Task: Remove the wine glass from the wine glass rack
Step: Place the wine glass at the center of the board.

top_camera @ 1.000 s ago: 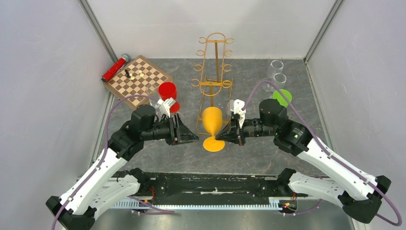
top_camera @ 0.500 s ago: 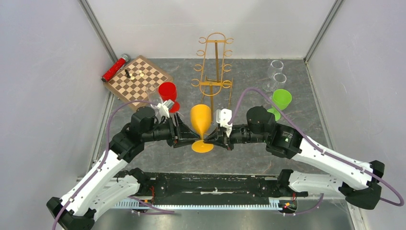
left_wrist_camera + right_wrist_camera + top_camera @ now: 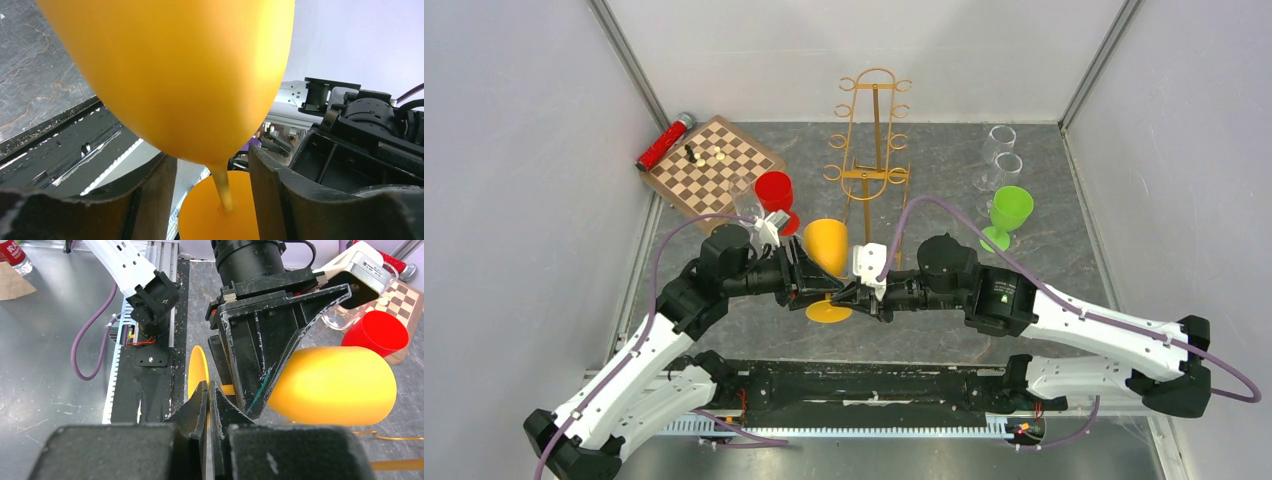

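The orange wine glass (image 3: pixel 826 244) hangs tilted above the table, clear of the gold wire wine glass rack (image 3: pixel 869 140) behind it. My right gripper (image 3: pixel 840 297) is shut on the edge of its round foot (image 3: pixel 197 371); the bowl (image 3: pixel 332 385) juts out to the right of the right wrist view. My left gripper (image 3: pixel 814 285) is open, one finger on each side of the stem (image 3: pixel 222 187), neither touching it. The bowl (image 3: pixel 190 75) fills the top of the left wrist view, above my left gripper (image 3: pixel 210 167).
A red cup (image 3: pixel 774 190) stands just behind the left wrist, with a chessboard (image 3: pixel 714 165) and a red tube (image 3: pixel 664 141) further back left. A green wine glass (image 3: pixel 1009 212) and two clear glasses (image 3: pixel 1002 150) stand at the back right.
The right arm has carried the orange glass leftwards and nearer, away from the rack, into the left gripper's jaws. The left jaws have widened a little.
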Robot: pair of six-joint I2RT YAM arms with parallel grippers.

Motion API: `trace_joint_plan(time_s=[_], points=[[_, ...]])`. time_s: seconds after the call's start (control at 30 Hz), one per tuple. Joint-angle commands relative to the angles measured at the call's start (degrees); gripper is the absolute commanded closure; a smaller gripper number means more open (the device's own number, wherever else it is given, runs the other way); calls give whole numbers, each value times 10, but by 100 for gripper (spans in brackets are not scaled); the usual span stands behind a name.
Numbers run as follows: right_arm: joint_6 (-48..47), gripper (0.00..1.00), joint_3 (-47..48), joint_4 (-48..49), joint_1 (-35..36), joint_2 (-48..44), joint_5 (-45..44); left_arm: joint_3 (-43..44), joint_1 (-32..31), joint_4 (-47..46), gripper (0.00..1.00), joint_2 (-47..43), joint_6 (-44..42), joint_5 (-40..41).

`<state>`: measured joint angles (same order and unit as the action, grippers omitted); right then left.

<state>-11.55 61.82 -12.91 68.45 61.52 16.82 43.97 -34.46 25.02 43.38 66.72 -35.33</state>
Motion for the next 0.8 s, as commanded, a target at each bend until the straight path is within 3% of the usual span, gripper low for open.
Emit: trace_joint_plan(time_s=[0.0,0.33,0.5,0.57,0.77], points=[[-17,100,28,48,17,0,-41,-4,4,-30,42,-7,26,-17],[-34,100,37,41,42,13,-71,-12,4,-51,74,-7,34,-34],[-37,100,45,24,46,20,-75,-12,3,-55,97,-10,35,-41],[-36,100,44,21,48,19,-74,-12,3,-56,98,-12,34,-42],[-35,66,45,7,49,12,-71,-9,4,-59,98,-17,25,-49]])
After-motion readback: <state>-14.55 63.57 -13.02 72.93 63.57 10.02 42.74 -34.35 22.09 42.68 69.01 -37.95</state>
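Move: The yellow wine glass lies about level, bowl forward. Its stem is already between the left hand's open fingers, so its middle is some 4 cm ahead of that hand, at the same height. The right hand pinches the foot's rim; the glass's middle is about 8 cm ahead of it and 3 cm left. From the left hand the red glass stands roughly 25 cm ahead, 11 cm left and 15 cm lower, the rack's middle 28 cm ahead and 10 cm right, slightly lower. Nearly in place, the left hand closes on the yellow glass's stem between bowl and foot, its fingers stopping on it, while easing up and back less than 1 cm. The right hand keeps its pinch on the foot's rim and nudges about 1 cm left, towards the left hand, with a roll of some 5 degrees; only at the end do its fingers part around the rim. ##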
